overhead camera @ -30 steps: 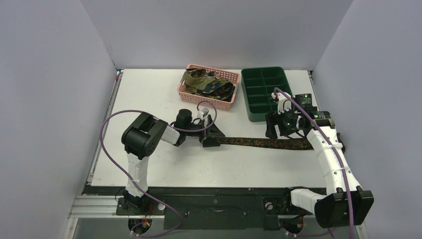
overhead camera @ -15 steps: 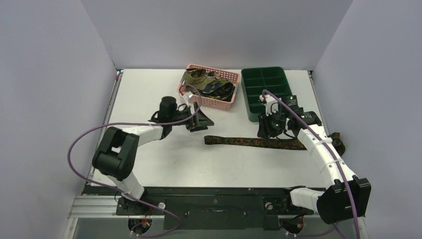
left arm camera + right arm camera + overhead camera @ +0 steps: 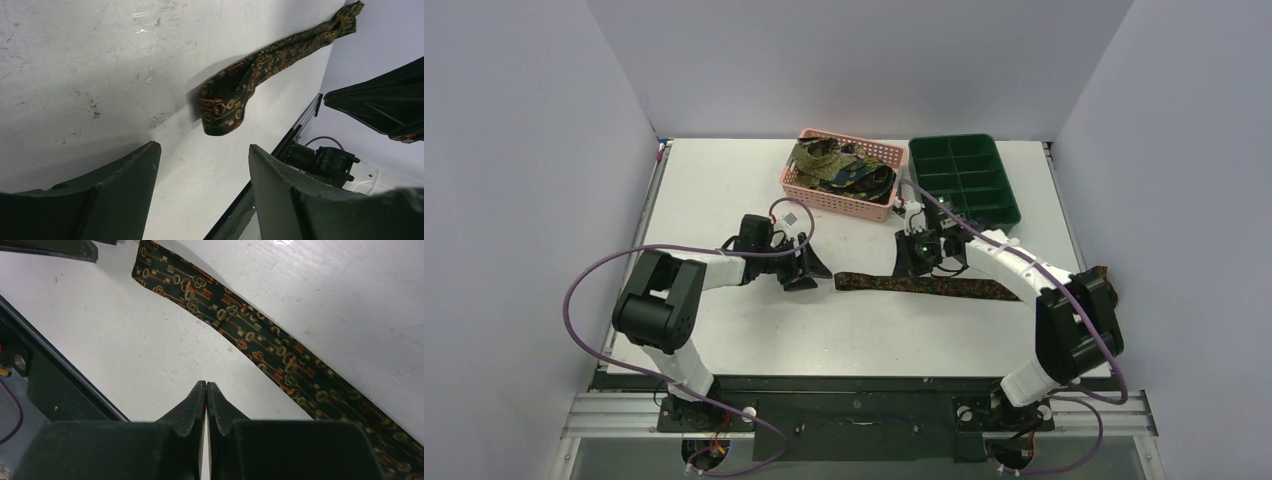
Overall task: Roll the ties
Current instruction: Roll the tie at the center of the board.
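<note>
One dark tie point(image 3: 944, 286) with a gold and brown key pattern lies stretched flat across the table. Its left end point(image 3: 222, 107) sits just beyond my left gripper point(image 3: 202, 160), which is open with only bare table between its fingers. In the top view that gripper point(image 3: 809, 270) is a short way left of the tie's end. My right gripper point(image 3: 206, 385) is shut on nothing and hovers at the near side of the tie point(image 3: 250, 335). Seen from above, the right gripper point(image 3: 909, 265) is over the tie's left part. More ties point(image 3: 839, 165) lie heaped in the pink basket point(image 3: 796, 182).
A dark green compartment tray point(image 3: 964, 185) stands at the back right, next to the basket. The black front rail point(image 3: 60, 390) runs along the table's near edge. Purple cables loop from both arms. Grey walls close in the left, right and back sides.
My left gripper left the tie's left end, swung back, came down just left of it and narrowed. My right gripper moved left along the tie and shut.
</note>
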Available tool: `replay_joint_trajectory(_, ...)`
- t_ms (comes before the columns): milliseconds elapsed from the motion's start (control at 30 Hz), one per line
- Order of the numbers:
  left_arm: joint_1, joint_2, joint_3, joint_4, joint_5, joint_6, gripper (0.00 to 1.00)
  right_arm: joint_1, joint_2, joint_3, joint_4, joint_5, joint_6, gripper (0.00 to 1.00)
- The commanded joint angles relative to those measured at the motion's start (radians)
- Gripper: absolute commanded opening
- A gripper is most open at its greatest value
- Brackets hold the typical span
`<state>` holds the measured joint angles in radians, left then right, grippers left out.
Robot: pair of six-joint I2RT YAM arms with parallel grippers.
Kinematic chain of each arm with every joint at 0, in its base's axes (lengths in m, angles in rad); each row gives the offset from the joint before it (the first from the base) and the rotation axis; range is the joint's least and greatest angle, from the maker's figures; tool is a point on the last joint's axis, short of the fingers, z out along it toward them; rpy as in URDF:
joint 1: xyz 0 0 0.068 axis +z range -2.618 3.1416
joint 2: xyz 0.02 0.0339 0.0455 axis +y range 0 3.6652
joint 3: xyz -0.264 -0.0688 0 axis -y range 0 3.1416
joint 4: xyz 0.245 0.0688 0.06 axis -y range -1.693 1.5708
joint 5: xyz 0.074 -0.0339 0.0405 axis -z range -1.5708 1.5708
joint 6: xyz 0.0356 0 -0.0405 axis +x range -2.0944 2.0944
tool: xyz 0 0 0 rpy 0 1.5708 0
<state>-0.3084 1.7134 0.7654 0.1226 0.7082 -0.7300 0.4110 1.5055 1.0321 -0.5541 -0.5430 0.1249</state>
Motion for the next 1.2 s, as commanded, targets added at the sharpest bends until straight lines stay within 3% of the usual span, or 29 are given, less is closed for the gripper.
replay_joint_trajectory(0, -0.022, 0.047, 0.015, 0.009, 0.001, 0.042, 0.62, 0.061, 0.096, 0.053, 0.169, -0.024, 0.126, 0.0)
replay_joint_trajectory(167, -0.06, 0.116, 0.024, 0.094, 0.043, 0.007, 0.6, 0.102, 0.193, 0.095, 0.279, -0.023, 0.22, 0.0)
replay_joint_trajectory(500, -0.063, 0.176, 0.041, 0.169, 0.064, -0.009, 0.4, 0.109, 0.318, 0.08, 0.323, -0.009, 0.319, 0.0)
replay_joint_trajectory(1033, -0.052, 0.076, -0.005, 0.197, 0.087, 0.034, 0.05, 0.155, 0.417, 0.133, 0.253, 0.094, 0.266, 0.0)
replay_joint_trajectory(1167, -0.065, 0.038, -0.004, 0.214, 0.123, 0.027, 0.0, 0.166, 0.439, 0.168, 0.241, 0.1, 0.268, 0.0)
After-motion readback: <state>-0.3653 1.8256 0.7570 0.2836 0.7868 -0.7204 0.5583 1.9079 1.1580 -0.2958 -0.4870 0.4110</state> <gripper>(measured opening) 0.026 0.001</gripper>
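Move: Just off the left hand's half-open fingers lies the tie's folded end, about 4 cm to the right, 1 cm back and 3 cm below. From the right hand that end is some 14 cm left, 3 cm ahead and 9 cm below, and the strip runs rightward from it. The pink basket sits about 27 cm ahead and 5 cm right of the left hand; the green tray is roughly 25 cm ahead and 17 cm right of the right hand. Closing in on the folded end, the left hand slips about 3 cm right and as much down, then shuts its fingers from over half open to pinch the end, rising about a centimetre at the last. The right hand, fingers still shut, travels about 8 cm left and 8 cm down, slightly forward, its tips coming down onto the strip just right of the fold. ##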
